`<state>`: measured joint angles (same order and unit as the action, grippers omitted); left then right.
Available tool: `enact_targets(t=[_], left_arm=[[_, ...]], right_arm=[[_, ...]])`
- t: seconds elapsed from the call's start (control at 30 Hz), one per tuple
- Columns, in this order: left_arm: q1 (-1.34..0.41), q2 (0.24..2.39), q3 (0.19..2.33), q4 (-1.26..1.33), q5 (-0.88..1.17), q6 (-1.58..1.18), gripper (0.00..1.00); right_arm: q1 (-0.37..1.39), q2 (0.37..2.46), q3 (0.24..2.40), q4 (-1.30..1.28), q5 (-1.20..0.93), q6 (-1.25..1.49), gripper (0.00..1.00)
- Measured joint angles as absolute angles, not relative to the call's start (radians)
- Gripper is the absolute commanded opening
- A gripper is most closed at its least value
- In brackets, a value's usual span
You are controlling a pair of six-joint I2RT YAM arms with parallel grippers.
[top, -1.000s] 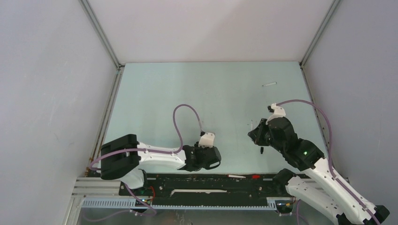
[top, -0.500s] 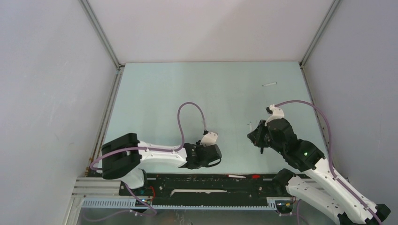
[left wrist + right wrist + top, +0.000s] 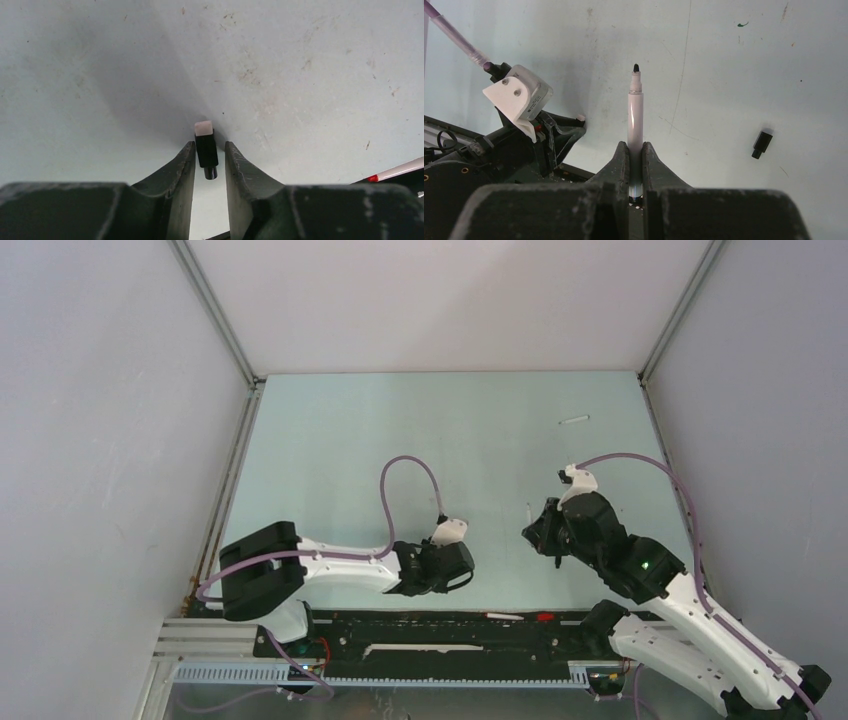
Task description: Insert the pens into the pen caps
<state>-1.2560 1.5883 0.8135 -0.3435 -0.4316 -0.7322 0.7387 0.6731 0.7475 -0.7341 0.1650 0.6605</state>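
Observation:
In the left wrist view a short black pen cap [image 3: 205,149] with a white far end stands on the table between my left gripper's [image 3: 209,145] fingertips. The jaws stand narrowly apart around it, with a sliver of gap on the right side. My right gripper [image 3: 636,146] is shut on a white pen [image 3: 635,107], whose black tip points away from the wrist. In the top view the left gripper [image 3: 452,575] is low near the table's front and the right gripper [image 3: 541,530] hangs to its right. A second black pen cap [image 3: 762,144] lies loose on the table.
Another white pen [image 3: 573,420] lies far back on the right. A white pen with a red end [image 3: 505,616] rests on the black rail at the near edge. White walls with metal corner posts enclose the pale green table [image 3: 450,430].
The left jaws have narrowed around the pen cap, and the left wrist has crept slightly forward. The right gripper has drifted a little left with the pen still in it.

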Motion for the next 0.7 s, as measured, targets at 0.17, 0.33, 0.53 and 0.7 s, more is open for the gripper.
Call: enact_targets(t=[0.17, 0.33, 0.53, 0.7], left_arm=[[-1.253, 1.604, 0.827, -0.333, -0.425, -0.732, 0.10], [-1.253, 1.612, 0.834, -0.329, -0.421, -0.733, 0.00], [-1.250, 1.563, 0.795, -0.300, -0.422, -0.738, 0.00], [-1.248, 1.317, 0.684, -0.263, -0.463, -0.743, 0.00]], right_arm=[[0.745, 0.668, 0.740, -0.726, 0.165, 0.654, 0.00], [0.748, 0.644, 0.712, -0.725, 0.165, 0.653, 0.00], [0.794, 0.595, 0.675, -0.683, 0.166, 0.625, 0.00], [0.868, 0.564, 0.648, -0.595, 0.171, 0.574, 0.00]])
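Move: The black cap I'm closing on sits between my left fingers, within about 1 cm of the point where they shut. From my left hand, the second black cap is about 20 cm right and 4 cm farther out on the table, and the white pen with the red end about 10 cm right and 7 cm back. From my right hand, which already holds a pen, the cap to grasp is about 14 cm left, 3 cm back and 16 cm down. I slide my left hand about 1 cm right as I shut its fingers on the black cap and pinch it, then lift about 5 cm, easing slightly left and swinging the fingertips some 10 degrees out to the right. My right hand keeps its pen, dips a little while drawing back, then goes about 2 cm left, turning roughly 10 degrees counter-clockwise and tipping its fingers up. ##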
